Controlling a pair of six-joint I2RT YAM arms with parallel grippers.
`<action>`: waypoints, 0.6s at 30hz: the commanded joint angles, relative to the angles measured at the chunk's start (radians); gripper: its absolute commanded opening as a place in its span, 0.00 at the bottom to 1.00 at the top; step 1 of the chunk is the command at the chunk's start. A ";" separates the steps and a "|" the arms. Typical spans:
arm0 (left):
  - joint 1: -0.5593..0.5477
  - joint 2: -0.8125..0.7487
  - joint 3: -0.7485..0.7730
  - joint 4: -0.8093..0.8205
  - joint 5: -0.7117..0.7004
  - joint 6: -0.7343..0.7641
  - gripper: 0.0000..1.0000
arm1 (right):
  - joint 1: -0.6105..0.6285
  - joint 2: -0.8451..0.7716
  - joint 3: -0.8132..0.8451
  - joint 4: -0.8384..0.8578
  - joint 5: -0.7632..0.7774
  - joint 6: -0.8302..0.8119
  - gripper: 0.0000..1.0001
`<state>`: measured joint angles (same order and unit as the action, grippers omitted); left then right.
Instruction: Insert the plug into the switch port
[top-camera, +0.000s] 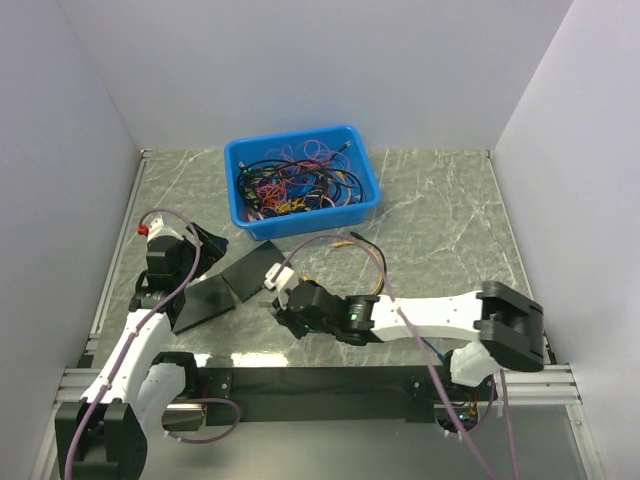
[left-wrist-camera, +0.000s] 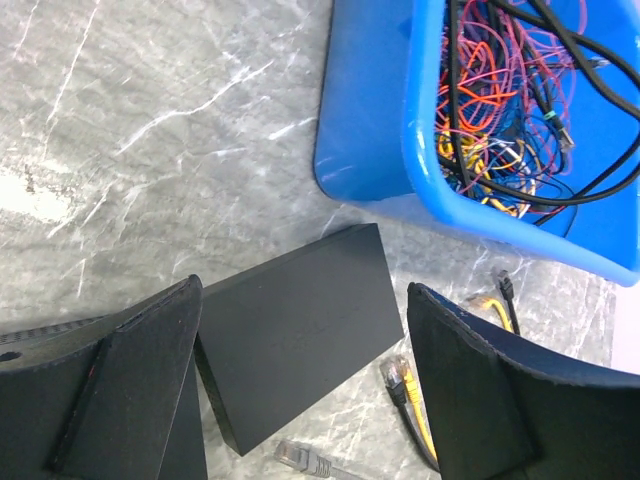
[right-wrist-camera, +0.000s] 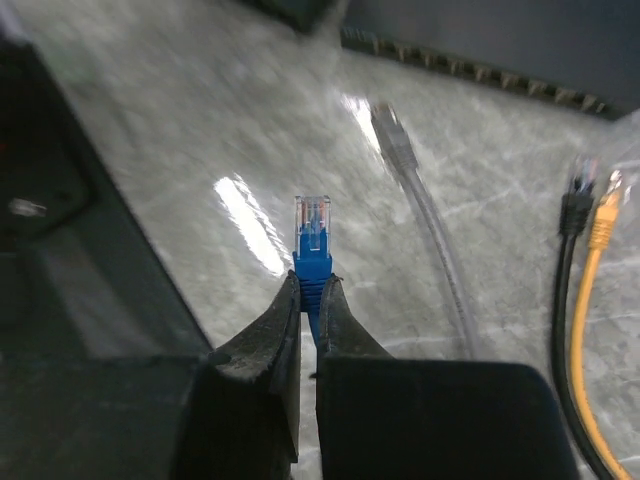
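A blue plug (right-wrist-camera: 312, 240) with a clear tip sticks out forward from my right gripper (right-wrist-camera: 310, 285), which is shut on its boot well above the table. The black switch (right-wrist-camera: 480, 30) lies ahead of it, a row of ports (right-wrist-camera: 450, 62) along its near edge. In the top view this gripper (top-camera: 282, 310) sits right of the switch (top-camera: 255, 268). My left gripper (left-wrist-camera: 303, 300) is open above the switch (left-wrist-camera: 295, 330), one finger (left-wrist-camera: 140, 380) on each side and neither touching it.
A blue bin (top-camera: 310, 222) full of tangled cables stands behind the switch. Loose on the table lie a grey plug (right-wrist-camera: 390, 125) and a black plug (right-wrist-camera: 578, 190) beside a yellow plug (right-wrist-camera: 605, 200). White walls close in three sides.
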<state>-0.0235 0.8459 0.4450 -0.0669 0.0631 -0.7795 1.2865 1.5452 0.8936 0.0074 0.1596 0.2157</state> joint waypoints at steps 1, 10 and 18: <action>-0.006 -0.022 0.012 0.006 0.014 0.006 0.89 | -0.006 -0.121 0.002 0.034 -0.023 0.025 0.00; -0.009 -0.004 0.021 0.013 0.014 -0.003 0.89 | -0.119 -0.532 -0.002 0.028 -0.097 0.050 0.00; -0.013 0.002 0.040 0.004 0.012 -0.006 0.88 | -0.269 -0.636 0.174 -0.053 -0.009 -0.013 0.00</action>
<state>-0.0319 0.8501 0.4450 -0.0738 0.0639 -0.7811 1.0554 0.9115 0.9680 -0.0166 0.1120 0.2367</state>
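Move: The right-hand switch, nearest of the two black boxes to the held blue plug, lies about 13 cm ahead, 9 cm left and 6 cm below the right hand. The gray plug sits about 8 cm ahead and 8 cm left, the black and yellow plugs about 11 cm ahead and 2 cm right, and the other switch some 5 cm ahead and 22 cm left. From the left hand, the right-hand switch is about 10 cm right, 2 cm back and 9 cm below. The blue plug, still pinched in the shut right fingers, is swept steeply upward about 27 cm, away from the switch and table, first nearly straight up, then also some 10 cm to the right and a little forward. On the way the wrist tips the fingers up some 40 degrees, from slanting down to nearly level, pointing left. ##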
